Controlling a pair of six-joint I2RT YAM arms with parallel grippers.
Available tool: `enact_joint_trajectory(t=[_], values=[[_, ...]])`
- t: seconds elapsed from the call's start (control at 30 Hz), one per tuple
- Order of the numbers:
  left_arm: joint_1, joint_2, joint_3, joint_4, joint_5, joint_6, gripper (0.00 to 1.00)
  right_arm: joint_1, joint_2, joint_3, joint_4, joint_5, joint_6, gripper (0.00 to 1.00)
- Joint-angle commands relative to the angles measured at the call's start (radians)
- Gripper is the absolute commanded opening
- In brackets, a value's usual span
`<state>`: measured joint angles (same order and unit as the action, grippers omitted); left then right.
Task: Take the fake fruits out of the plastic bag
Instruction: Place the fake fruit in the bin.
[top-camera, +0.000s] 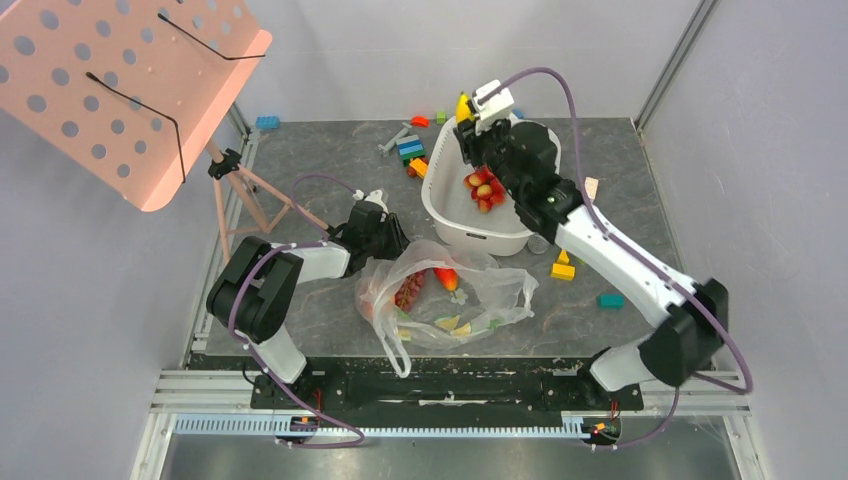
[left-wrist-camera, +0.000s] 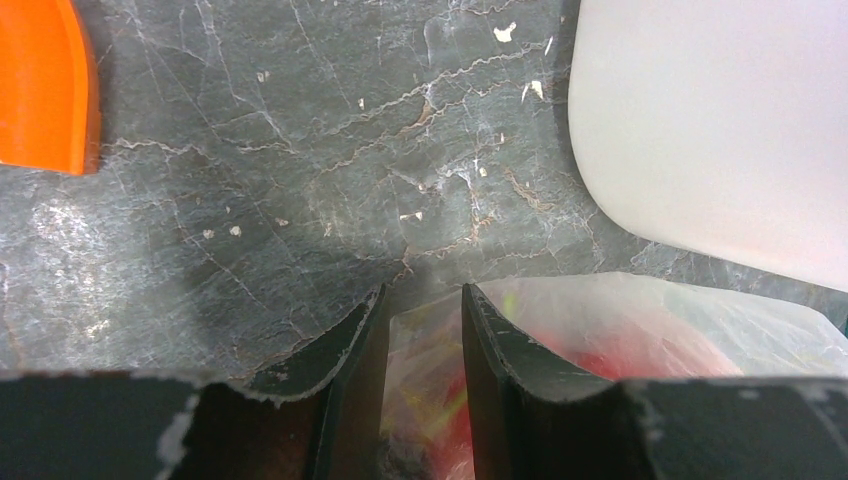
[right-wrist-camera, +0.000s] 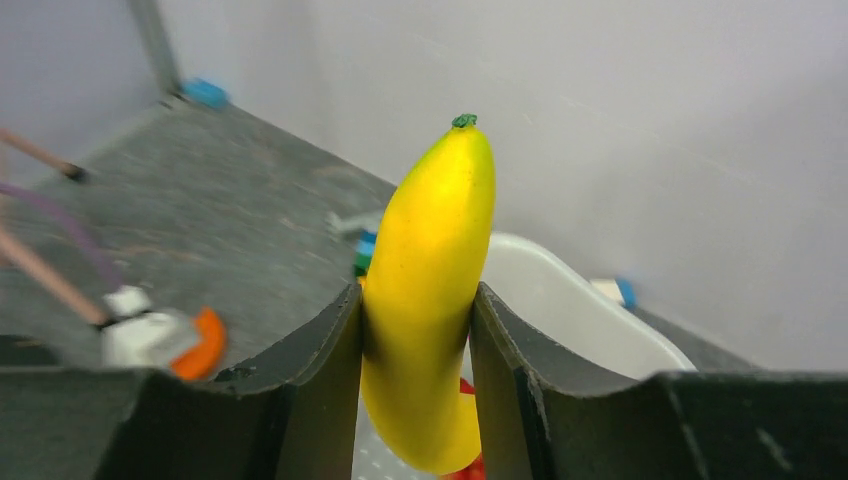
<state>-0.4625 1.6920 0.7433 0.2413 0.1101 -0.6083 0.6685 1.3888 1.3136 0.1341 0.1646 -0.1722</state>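
The clear plastic bag (top-camera: 470, 295) lies crumpled at the near middle of the table. Fake fruits show through it: a dark red bunch (top-camera: 409, 290), an orange-red piece (top-camera: 446, 277) and pale yellow wedges (top-camera: 450, 323). My left gripper (top-camera: 388, 238) is part open at the bag's far left edge; in the left wrist view the film (left-wrist-camera: 425, 385) sits between the black fingers (left-wrist-camera: 505, 365). My right gripper (top-camera: 466, 118) is shut on a yellow banana (right-wrist-camera: 432, 270), held above the far end of the white basin (top-camera: 447, 222). Red-yellow fruits (top-camera: 485, 188) lie in the basin.
Coloured toy blocks (top-camera: 410, 150) lie scattered behind the basin. A yellow block (top-camera: 563, 270) and a teal one (top-camera: 610, 300) sit to its right. A pink perforated stand (top-camera: 120, 90) on a tripod rises at the far left. An orange curved piece (left-wrist-camera: 40, 85) lies near the left gripper.
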Motion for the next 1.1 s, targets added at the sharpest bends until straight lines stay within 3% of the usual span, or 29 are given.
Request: enact_joint_trajectory(t=[0.0,0.27,0.53,0.67,0.93,1.07], values=[[-0.004,-0.004,0.005,0.037,0.012,0.0,0.4,-0.119,0.157,0.084,-0.082,0.023,-0.025,0.29],[-0.004,-0.02,0.005,0.028,-0.012,0.009,0.4,-0.201,0.386,0.152,-0.111,-0.004,-0.041,0.32],[-0.004,-0.017,0.004,0.028,-0.014,0.012,0.4,-0.218,0.491,0.15,-0.162,0.003,-0.035,0.38],[-0.004,-0.016,0.004,0.029,-0.013,0.013,0.39,-0.221,0.508,0.132,-0.172,0.003,-0.037,0.41],[-0.004,-0.014,0.005,0.029,-0.014,0.012,0.4,-0.223,0.486,0.1,-0.176,-0.021,-0.056,0.63],[-0.004,-0.01,0.01,0.024,-0.016,0.011,0.39,-0.223,0.43,0.097,-0.18,-0.033,-0.055,0.67]])
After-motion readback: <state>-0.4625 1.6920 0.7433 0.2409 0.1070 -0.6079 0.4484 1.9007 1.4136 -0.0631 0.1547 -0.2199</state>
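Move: The banana is already in the right fingers, high up; the middle of the white bin it is bound for lies about 9 cm ahead, 9 cm to the right and some 33 cm below. In the bin, the red fruit bunch is roughly 8 cm ahead, 7 cm right. The coloured blocks stand about 16 cm ahead and 8 cm left; the plastic bag is some 19 cm back, 1 cm left. From the idle left hand, the bin is about 13 cm ahead, 18 cm right. The held banana is lowered into the bin by the right hand, which sinks about 25 cm while reaching some 11 cm forward and 6 cm right; the forward part is done early, the rest is nearly straight down, slowing. The wrist tips the fingers down by about 30 degrees, and only once low over the fruit bunch do they open and let go of the banana. ##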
